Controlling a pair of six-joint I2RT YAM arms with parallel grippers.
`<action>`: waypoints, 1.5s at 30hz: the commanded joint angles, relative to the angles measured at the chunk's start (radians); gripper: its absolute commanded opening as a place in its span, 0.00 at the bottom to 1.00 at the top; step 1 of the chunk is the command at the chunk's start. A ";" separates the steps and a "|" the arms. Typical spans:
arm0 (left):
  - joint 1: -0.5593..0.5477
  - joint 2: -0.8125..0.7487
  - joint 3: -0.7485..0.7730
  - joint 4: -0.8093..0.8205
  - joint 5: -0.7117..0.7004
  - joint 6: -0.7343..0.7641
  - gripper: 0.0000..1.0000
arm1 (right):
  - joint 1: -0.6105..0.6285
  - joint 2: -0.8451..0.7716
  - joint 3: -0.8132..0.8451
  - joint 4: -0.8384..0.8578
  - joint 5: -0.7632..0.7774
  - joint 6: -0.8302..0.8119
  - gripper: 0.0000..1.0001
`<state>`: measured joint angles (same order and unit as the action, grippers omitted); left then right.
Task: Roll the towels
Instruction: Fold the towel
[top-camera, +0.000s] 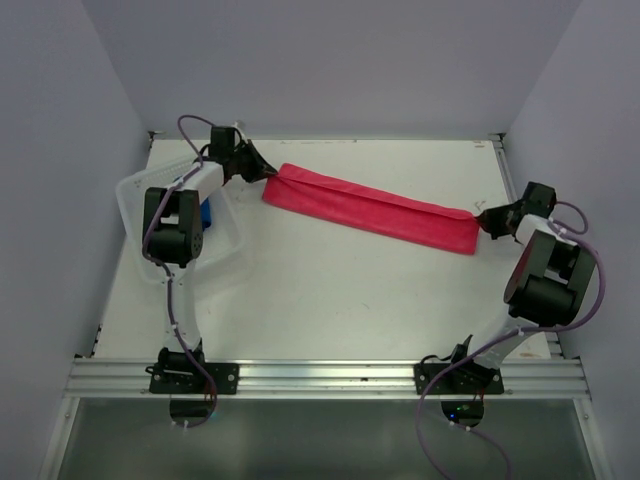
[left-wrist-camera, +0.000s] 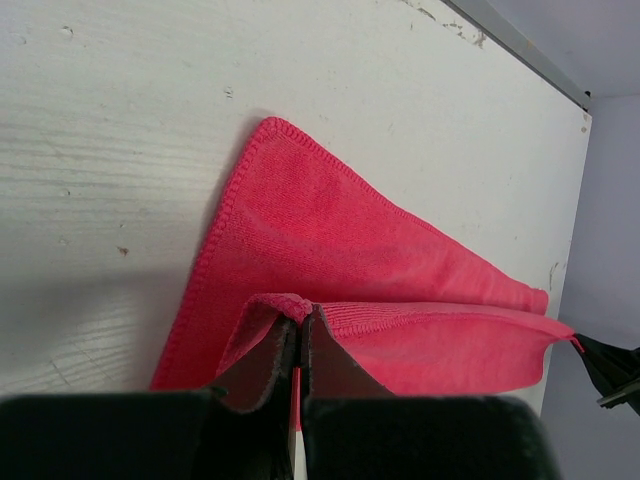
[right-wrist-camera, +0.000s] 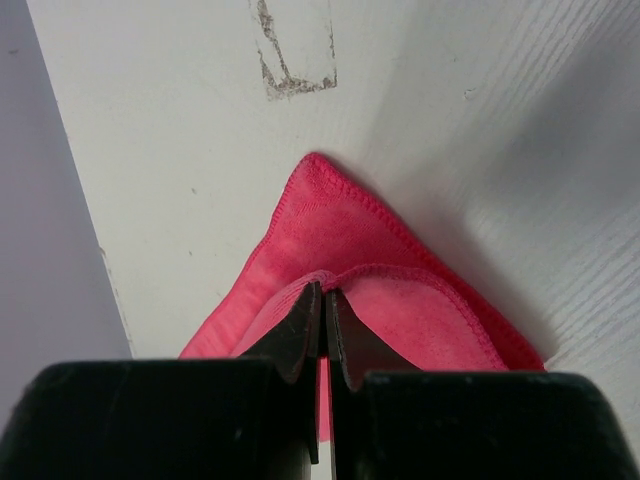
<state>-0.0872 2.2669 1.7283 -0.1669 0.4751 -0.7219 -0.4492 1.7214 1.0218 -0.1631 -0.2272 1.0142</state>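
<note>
A pink-red towel (top-camera: 368, 208) lies folded into a long strip across the back of the table, slanting from far left down to the right. My left gripper (top-camera: 266, 172) is shut on its left end, pinching the upper layer's hem (left-wrist-camera: 290, 307) while the lower layer (left-wrist-camera: 300, 220) lies flat. At the other end my right gripper (top-camera: 482, 218) is shut on the towel's corner (right-wrist-camera: 330, 275), lifted a little off the lower layer (right-wrist-camera: 325, 215). A blue towel (top-camera: 205, 214) shows partly inside the basket, mostly hidden by the left arm.
A white slotted basket (top-camera: 135, 195) stands at the left edge under the left arm. The table's raised back rim (top-camera: 330, 138) and grey side walls close in the workspace. A scuffed patch (right-wrist-camera: 290, 70) marks the table surface near the right gripper.
</note>
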 joint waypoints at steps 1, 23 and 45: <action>0.009 0.013 0.043 0.013 -0.001 0.007 0.00 | 0.010 0.018 0.044 0.045 0.005 0.012 0.00; 0.009 0.019 0.053 0.018 -0.021 0.029 0.44 | 0.015 0.076 0.093 0.016 0.034 0.000 0.42; 0.004 0.009 0.083 -0.011 -0.058 0.157 0.49 | 0.044 -0.094 -0.006 -0.070 0.126 -0.241 0.44</action>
<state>-0.0856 2.2929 1.7515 -0.1764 0.4294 -0.6201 -0.4232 1.6958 1.0462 -0.2359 -0.1223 0.8326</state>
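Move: The red towel's front edge is pinched in both hands, just above where it is to lie. For the left hand, the towel's far left corner is about 4 cm ahead, 3 right and 3 below; its near left corner is 6 back and 3 left, the white bin's middle some 26 left and 11 back. From the right hand, the far right corner is 4 ahead, 3 below, the near right corner 9 back and 2 left. The red towel's held edge is let down just short of the far edge: both hands sink 1 to 2 cm and open their fingers to nearly half, letting go. The left then merely shifts about 1 cm left, rolling slightly; the right rises nearly 2 cm, easing forward and then right, before drawing back some 3 cm as it tilts its left side down about 10 degrees. ##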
